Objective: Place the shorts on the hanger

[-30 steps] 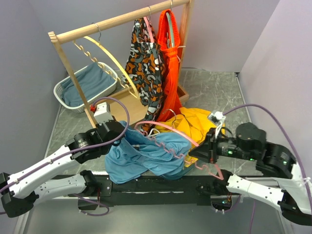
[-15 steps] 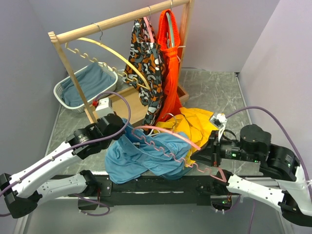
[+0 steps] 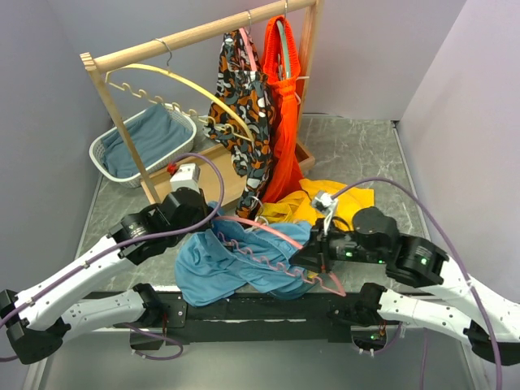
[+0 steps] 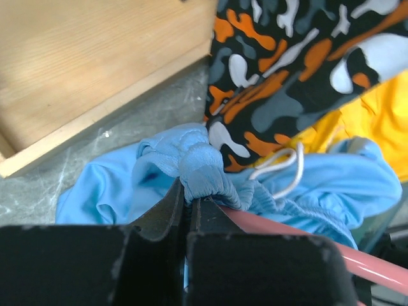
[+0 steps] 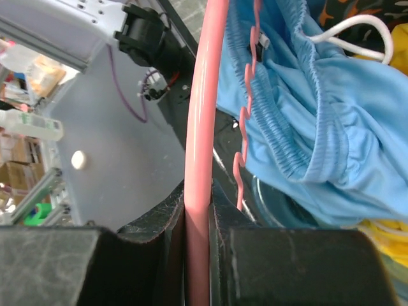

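Note:
The sky-blue shorts (image 3: 236,264) lie bunched at the table's near middle, also seen in the left wrist view (image 4: 115,185) and the right wrist view (image 5: 319,121). The pink hanger (image 3: 272,236) lies across them, its arm passing through the waistband. My left gripper (image 3: 203,221) is shut on the gathered waistband (image 4: 201,169) at the shorts' left end. My right gripper (image 3: 313,258) is shut on the hanger's pink arm (image 5: 201,127) at its right end. The hanger's hook shows behind its pink arm.
A wooden rack (image 3: 195,36) stands behind with a yellow hanger (image 3: 191,93), a patterned garment (image 3: 244,106) and an orange garment (image 3: 284,114). A white basket (image 3: 106,146) holds dark teal cloth. A yellow garment (image 3: 325,203) lies right of the shorts.
My right gripper has moved left and down with the pink hanger, pushing its arm further into the shorts. My left gripper stays on the waistband. The yellow hanger on the rack has swung.

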`<action>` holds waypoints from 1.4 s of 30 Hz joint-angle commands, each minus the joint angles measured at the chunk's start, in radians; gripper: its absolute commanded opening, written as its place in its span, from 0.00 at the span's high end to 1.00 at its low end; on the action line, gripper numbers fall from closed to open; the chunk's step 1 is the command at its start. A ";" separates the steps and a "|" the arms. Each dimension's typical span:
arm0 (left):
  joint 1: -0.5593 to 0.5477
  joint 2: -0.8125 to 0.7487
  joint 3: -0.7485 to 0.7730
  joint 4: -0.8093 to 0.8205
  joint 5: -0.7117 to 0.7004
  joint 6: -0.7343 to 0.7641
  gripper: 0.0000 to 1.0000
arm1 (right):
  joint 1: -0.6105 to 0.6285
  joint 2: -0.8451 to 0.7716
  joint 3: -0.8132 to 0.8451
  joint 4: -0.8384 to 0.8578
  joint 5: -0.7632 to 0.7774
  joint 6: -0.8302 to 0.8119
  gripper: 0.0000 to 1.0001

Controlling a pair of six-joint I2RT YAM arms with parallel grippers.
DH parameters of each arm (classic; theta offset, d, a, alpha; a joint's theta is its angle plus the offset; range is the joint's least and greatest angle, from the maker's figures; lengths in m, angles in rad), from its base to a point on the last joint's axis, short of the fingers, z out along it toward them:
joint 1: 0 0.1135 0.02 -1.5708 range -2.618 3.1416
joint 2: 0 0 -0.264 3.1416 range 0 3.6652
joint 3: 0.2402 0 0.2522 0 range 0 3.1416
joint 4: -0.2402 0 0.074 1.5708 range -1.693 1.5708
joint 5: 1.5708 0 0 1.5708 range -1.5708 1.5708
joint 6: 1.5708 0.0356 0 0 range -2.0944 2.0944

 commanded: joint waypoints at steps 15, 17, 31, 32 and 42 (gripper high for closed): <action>0.002 -0.156 -0.043 0.224 0.300 0.186 0.51 | 0.130 0.026 -0.290 0.606 0.279 -0.028 1.00; 0.002 -0.204 -0.078 0.303 0.387 0.232 0.47 | 0.129 0.042 -0.293 0.622 0.279 -0.027 1.00; -0.090 -0.161 -0.130 0.511 0.333 0.334 0.40 | 0.130 0.055 -0.319 0.642 0.292 -0.027 1.00; -0.107 -0.147 -0.126 0.515 0.266 0.338 0.40 | 0.130 0.060 -0.313 0.639 0.284 -0.028 1.00; -0.209 -0.049 -0.126 0.560 -0.022 0.309 0.46 | 0.136 0.102 -0.305 0.662 0.267 -0.039 1.00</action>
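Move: The shorts' waistband corner, still pinched by the left hand, is about 16 cm left of the right hand, 8 cm ahead and 7 cm below; the pink hanger is already in the right grip. From the left hand, the hanger's middle lies about 13 cm right, 5 cm back and 5 cm higher. The camouflage garment's hem hangs 4 cm ahead and 7 cm right of the left hand, while the yellow cloth's middle lies 12 cm ahead of the right hand, 2 cm right and 14 cm below. The pink hanger, kept in the right hand's grip, is driven down about 7 cm, left and forward, its left arm going farther into the shorts' waistband. The left hand, after easing right, opens and lets go of the waistband, lifts up and back while swinging right and turning some 30 degrees clockwise, then sinks and comes slightly forward, open fingers either side of the hanger bar by its hook. ##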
